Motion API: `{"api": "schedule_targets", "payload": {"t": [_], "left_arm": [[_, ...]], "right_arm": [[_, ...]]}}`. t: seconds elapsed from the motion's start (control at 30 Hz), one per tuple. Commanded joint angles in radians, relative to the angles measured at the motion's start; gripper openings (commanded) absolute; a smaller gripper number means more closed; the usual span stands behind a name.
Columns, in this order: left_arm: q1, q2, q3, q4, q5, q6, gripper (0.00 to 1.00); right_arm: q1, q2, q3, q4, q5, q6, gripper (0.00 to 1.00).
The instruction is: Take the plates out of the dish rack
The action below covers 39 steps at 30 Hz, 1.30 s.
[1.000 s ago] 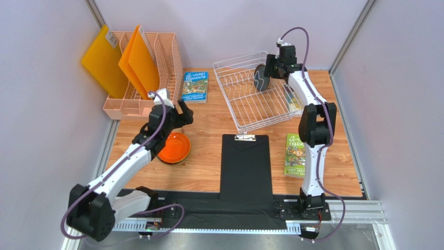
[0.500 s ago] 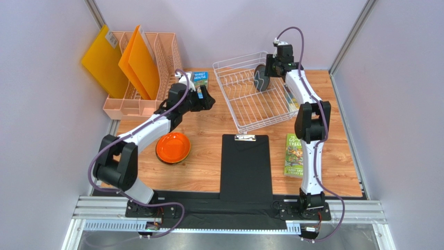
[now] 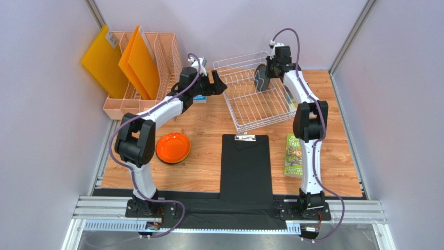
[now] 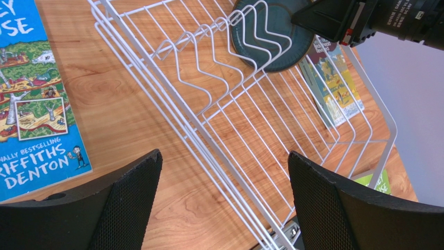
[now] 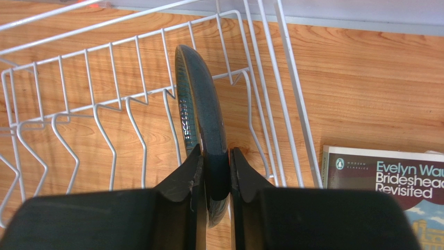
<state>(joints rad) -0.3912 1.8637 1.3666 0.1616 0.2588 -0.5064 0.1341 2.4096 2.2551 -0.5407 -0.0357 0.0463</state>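
The white wire dish rack (image 3: pixel 264 121) stands at the back of the table. A dark grey-teal plate (image 3: pixel 260 78) is upright between the prongs at the rack's far right end. My right gripper (image 5: pixel 215 156) is shut on the top rim of that plate (image 5: pixel 200 99), one finger on each face. An orange plate (image 3: pixel 173 147) lies flat on the wood at the left. My left gripper (image 3: pixel 219 82) hovers open over the rack's left side wires (image 4: pixel 208 140), holding nothing. The left wrist view shows the teal plate (image 4: pixel 271 36) across the rack.
A peach mesh file holder (image 3: pixel 156 62) with orange folders stands at the back left. A blue book (image 4: pixel 31 104) lies just left of the rack. A black clipboard (image 3: pixel 245 166) lies at centre front, a green book (image 3: pixel 295 155) to its right, and another book (image 5: pixel 396 182) beside the rack's right side.
My left arm swung from above the orange plate to the rack's left edge, staying open. My right gripper closed onto the teal plate's rim.
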Motion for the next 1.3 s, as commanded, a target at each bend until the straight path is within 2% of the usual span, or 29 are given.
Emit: {"api": "schedule_targets", "payload": {"t": [0.0,0.1,0.23,0.43,0.8,1.0,1.27], "left_arm": [[0.003,0.037,0.068,0.029,0.034,0.009,0.95],[0.002,0.054,0.091,0.023,0.040,0.005,0.96],[0.002,0.075,0.114,0.012,0.051,0.002,0.96],[0.000,0.075,0.109,0.018,0.060,-0.001,0.98],[0.000,0.040,0.081,0.029,0.063,-0.009,0.99],[0.000,0.031,0.065,0.041,0.069,-0.021,0.99],[0.000,-0.018,0.009,0.061,0.074,-0.037,0.99]], "right_arm": [[0.024,-0.003,0.012,0.028,0.069,-0.008,0.02],[0.067,-0.049,-0.070,0.083,0.158,-0.034,0.00],[0.120,-0.104,-0.133,0.188,0.397,-0.083,0.00],[0.162,-0.136,-0.176,0.272,0.552,-0.103,0.00],[0.176,-0.260,-0.308,0.392,0.640,-0.109,0.00],[0.177,-0.293,-0.319,0.401,0.657,-0.112,0.00],[0.176,-0.428,-0.416,0.404,0.677,-0.108,0.00]]}}
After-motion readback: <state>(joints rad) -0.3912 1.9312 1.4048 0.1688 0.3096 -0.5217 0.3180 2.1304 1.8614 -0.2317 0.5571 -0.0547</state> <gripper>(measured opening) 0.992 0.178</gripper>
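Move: The right gripper already pinches the upper rim of the upright grey plate, whose middle is about 5 cm below it, 1 cm ahead and 1 cm left. The open left gripper waits some 20 cm to its left, 11 cm back and 7 cm higher; the dish rack's middle is roughly 6 cm left, 7 cm back and 9 cm below. From the left gripper, the grey plate lies about 12 cm ahead, 19 cm right and 12 cm below. Keep the right fingers shut on the grey plate's rim and first roll the wrist almost on the spot, some 20 degrees, left side dropping, while easing slightly left. Then lift the plate about 6 cm and draw it back 4 cm towards the waiting left gripper, fingers tipping up and swinging clockwise. Hold the left gripper wide open beside the rack's left edge. ##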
